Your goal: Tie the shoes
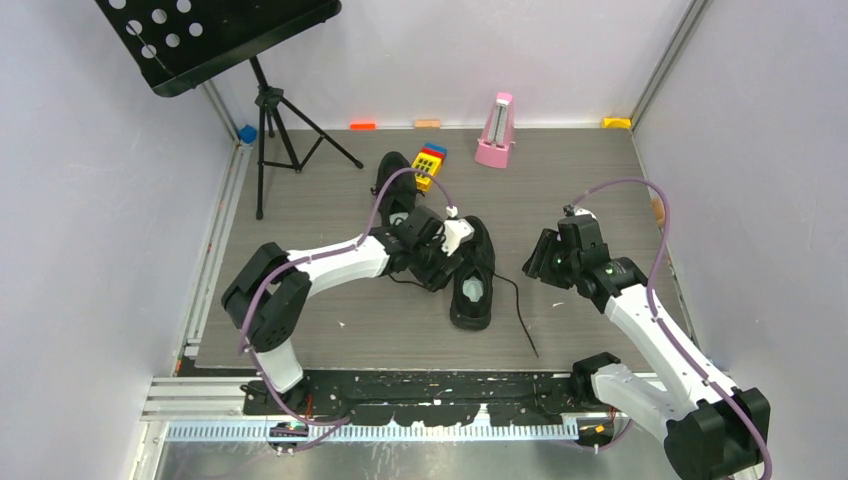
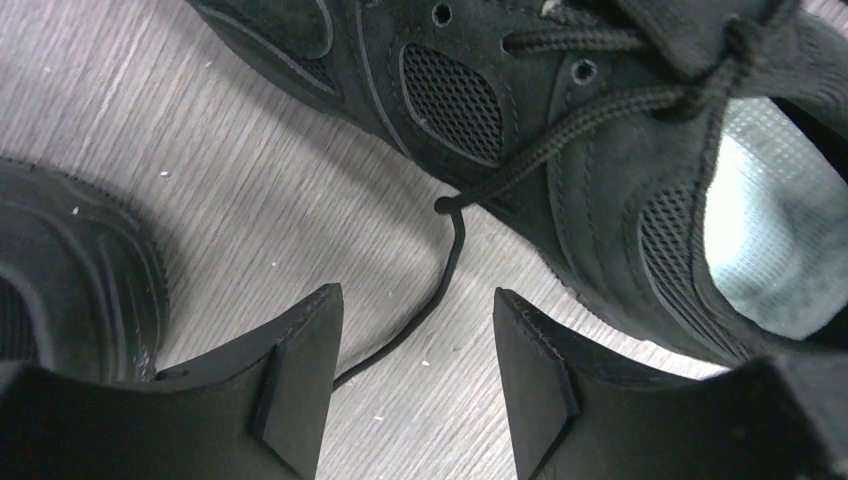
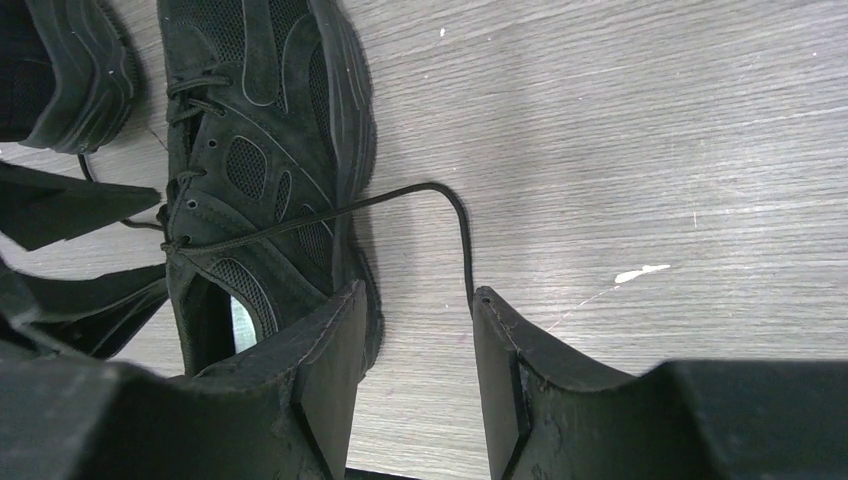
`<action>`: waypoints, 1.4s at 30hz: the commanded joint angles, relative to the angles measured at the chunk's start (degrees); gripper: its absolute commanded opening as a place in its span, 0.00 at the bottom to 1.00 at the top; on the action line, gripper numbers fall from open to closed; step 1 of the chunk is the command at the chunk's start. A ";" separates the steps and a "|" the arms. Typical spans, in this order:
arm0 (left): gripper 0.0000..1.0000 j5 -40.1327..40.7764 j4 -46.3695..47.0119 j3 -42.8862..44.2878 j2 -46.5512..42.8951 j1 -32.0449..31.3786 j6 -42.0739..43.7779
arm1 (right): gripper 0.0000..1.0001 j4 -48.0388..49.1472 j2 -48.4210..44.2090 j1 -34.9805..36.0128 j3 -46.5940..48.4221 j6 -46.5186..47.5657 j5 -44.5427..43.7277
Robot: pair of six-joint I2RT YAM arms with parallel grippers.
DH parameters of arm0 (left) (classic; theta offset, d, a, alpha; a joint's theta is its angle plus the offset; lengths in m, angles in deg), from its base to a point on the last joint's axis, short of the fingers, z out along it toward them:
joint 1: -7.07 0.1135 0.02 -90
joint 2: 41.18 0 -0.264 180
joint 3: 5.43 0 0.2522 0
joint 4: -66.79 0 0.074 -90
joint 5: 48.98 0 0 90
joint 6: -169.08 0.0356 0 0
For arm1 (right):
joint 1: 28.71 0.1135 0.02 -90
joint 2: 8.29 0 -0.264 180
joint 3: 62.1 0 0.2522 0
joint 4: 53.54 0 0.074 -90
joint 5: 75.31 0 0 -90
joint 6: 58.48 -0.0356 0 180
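Observation:
Two black shoes lie mid-table. The near shoe (image 1: 472, 285) shows its pale insole; the far shoe (image 1: 393, 180) is partly hidden behind my left arm. My left gripper (image 1: 436, 264) is open at the near shoe's left side. In the left wrist view the gripper (image 2: 415, 295) hangs over a loose lace (image 2: 455, 240) coming off that shoe (image 2: 560, 170); the other shoe (image 2: 70, 270) is at the left. My right gripper (image 1: 545, 258) is open to the right of the near shoe. In the right wrist view the gripper (image 3: 417, 290) is beside the shoe (image 3: 260, 150), and the right lace (image 3: 440, 190) curves to its right fingertip.
A black music stand (image 1: 215, 35) on a tripod stands at the back left. A pink metronome (image 1: 496, 130) and a stack of coloured toy blocks (image 1: 430, 162) sit at the back. Small blocks line the back wall. A lace end (image 1: 520, 320) trails toward the front edge.

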 commanded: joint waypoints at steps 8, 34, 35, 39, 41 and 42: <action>0.50 -4.06 -3.69 6.86 8.52 -0.34 2.27 | 0.49 2.10 -1.25 -0.12 3.22 1.31 2.65; 0.00 -11.63 21.02 -9.36 -12.33 8.30 -16.77 | 0.48 9.93 11.47 2.58 12.88 4.98 25.15; 0.00 -12.12 21.60 -9.44 -12.49 8.55 -17.44 | 0.48 9.98 12.63 3.66 13.97 5.45 24.73; 0.00 -14.55 24.13 -9.39 -11.48 8.60 -19.78 | 0.48 10.87 17.40 7.86 18.10 5.89 22.94; 0.00 -15.41 25.15 -9.48 -10.77 8.72 -20.84 | 0.48 11.26 19.73 9.25 19.58 5.16 21.87; 0.00 -15.82 25.60 -9.60 -10.52 8.63 -21.33 | 0.48 11.35 20.57 9.83 20.11 4.76 21.48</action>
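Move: The left lace runs along the table between the open left fingers, about 4 cm below them and 1 cm to their right. The near shoe is some 8 cm right and 3 cm ahead of the left hand, and the far shoe about 21 cm ahead and 10 cm left. From the right hand that lace lies about 24 cm left, 2 cm back and 10 cm down; the near shoe is 15 cm left and level with it, the right lace 4 cm left and 3 cm back, on the table. The left hand sinks about 3.5 cm onto the left lace beside the near shoe, shuts its fingers on it and draws it up some 11 cm and slightly forward, tipping about 25 degrees so the fingers point more to the right. Once the lace is pinched, the right hand, empty and still half open, sweeps about 12 cm left, rising 5 cm and going a little forward, over the near shoe's right side towards the held lace while turning some 25 degrees counter-clockwise. ##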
